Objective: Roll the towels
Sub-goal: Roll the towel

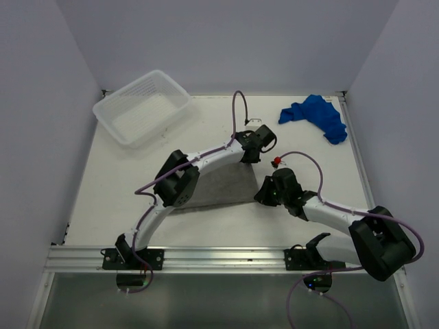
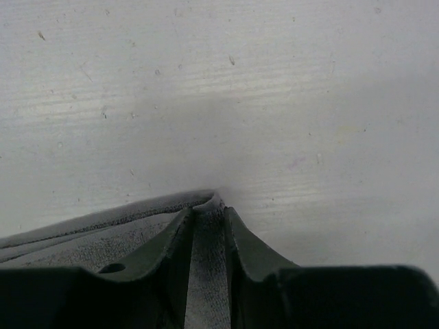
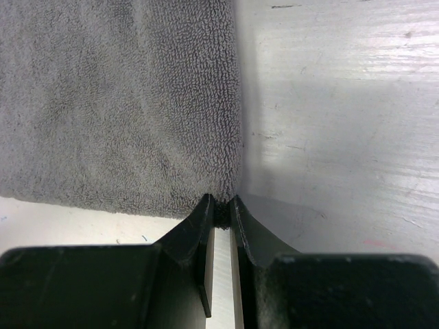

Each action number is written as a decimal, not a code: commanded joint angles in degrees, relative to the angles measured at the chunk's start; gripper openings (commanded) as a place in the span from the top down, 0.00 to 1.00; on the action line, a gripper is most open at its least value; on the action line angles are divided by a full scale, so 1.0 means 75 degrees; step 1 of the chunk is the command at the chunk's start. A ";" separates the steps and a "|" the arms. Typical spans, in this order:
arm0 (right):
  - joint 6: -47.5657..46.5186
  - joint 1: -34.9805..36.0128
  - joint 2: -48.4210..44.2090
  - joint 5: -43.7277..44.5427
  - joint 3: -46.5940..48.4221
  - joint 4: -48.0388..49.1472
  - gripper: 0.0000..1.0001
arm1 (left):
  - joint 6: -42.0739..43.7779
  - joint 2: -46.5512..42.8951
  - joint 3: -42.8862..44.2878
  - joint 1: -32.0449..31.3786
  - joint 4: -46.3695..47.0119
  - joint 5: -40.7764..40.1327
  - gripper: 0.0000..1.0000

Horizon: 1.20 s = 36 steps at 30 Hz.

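Observation:
The grey towel [image 1: 219, 186] lies flat in the middle of the table, partly under my left arm. My left gripper [image 1: 251, 160] sits at its far right corner. In the left wrist view that gripper [image 2: 209, 205] is part open around the towel [image 2: 82, 234], with cloth filling the narrow gap between the jaws and the hem bunched up at the tips. My right gripper [image 1: 262, 195] is at the near right corner. In the right wrist view it [image 3: 221, 203] is shut on the edge of the towel [image 3: 123, 103]. The blue towel [image 1: 317, 116] lies crumpled at the far right.
A translucent white ribbed basket [image 1: 111, 127] stands tilted at the far left corner. Walls close in the table on the left, back and right. A metal rail [image 1: 219, 257] runs along the near edge by the arm bases.

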 commanded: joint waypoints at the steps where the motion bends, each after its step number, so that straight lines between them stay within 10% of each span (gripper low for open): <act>1: -0.0399 0.0093 -0.0168 0.0675 0.0061 -0.0947 0.95 | -0.0135 0.0206 0.0116 0.0153 0.0057 -0.0142 0.72; 36: -0.0317 0.0211 0.0218 0.0875 0.0225 -0.0854 0.96 | -0.0440 -0.0931 -0.0388 -0.0081 0.0550 0.0022 0.41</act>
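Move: The grey towel's far right corner lies at the left hand's partly shut fingertips, about 2 cm below the point between them. From that hand, the towel's middle is some 10 cm back and 13 cm to the left, and the blue towel about 18 cm ahead and 24 cm to the right. The right hand already pinches the near right corner right at its fingertips; the far right corner lies about 16 cm ahead of it and 4 cm to its left. The left hand first sinks about 2 cm onto the grey towel's far right corner, then spreads its fingers to over half open, lets go of the corner and rises some 7 cm clear of it, the wrist tipping up slightly. Meanwhile the right hand stays low at the near right corner and keeps its pinch, shifting less than a centimetre to its right with only a few degrees of roll. ##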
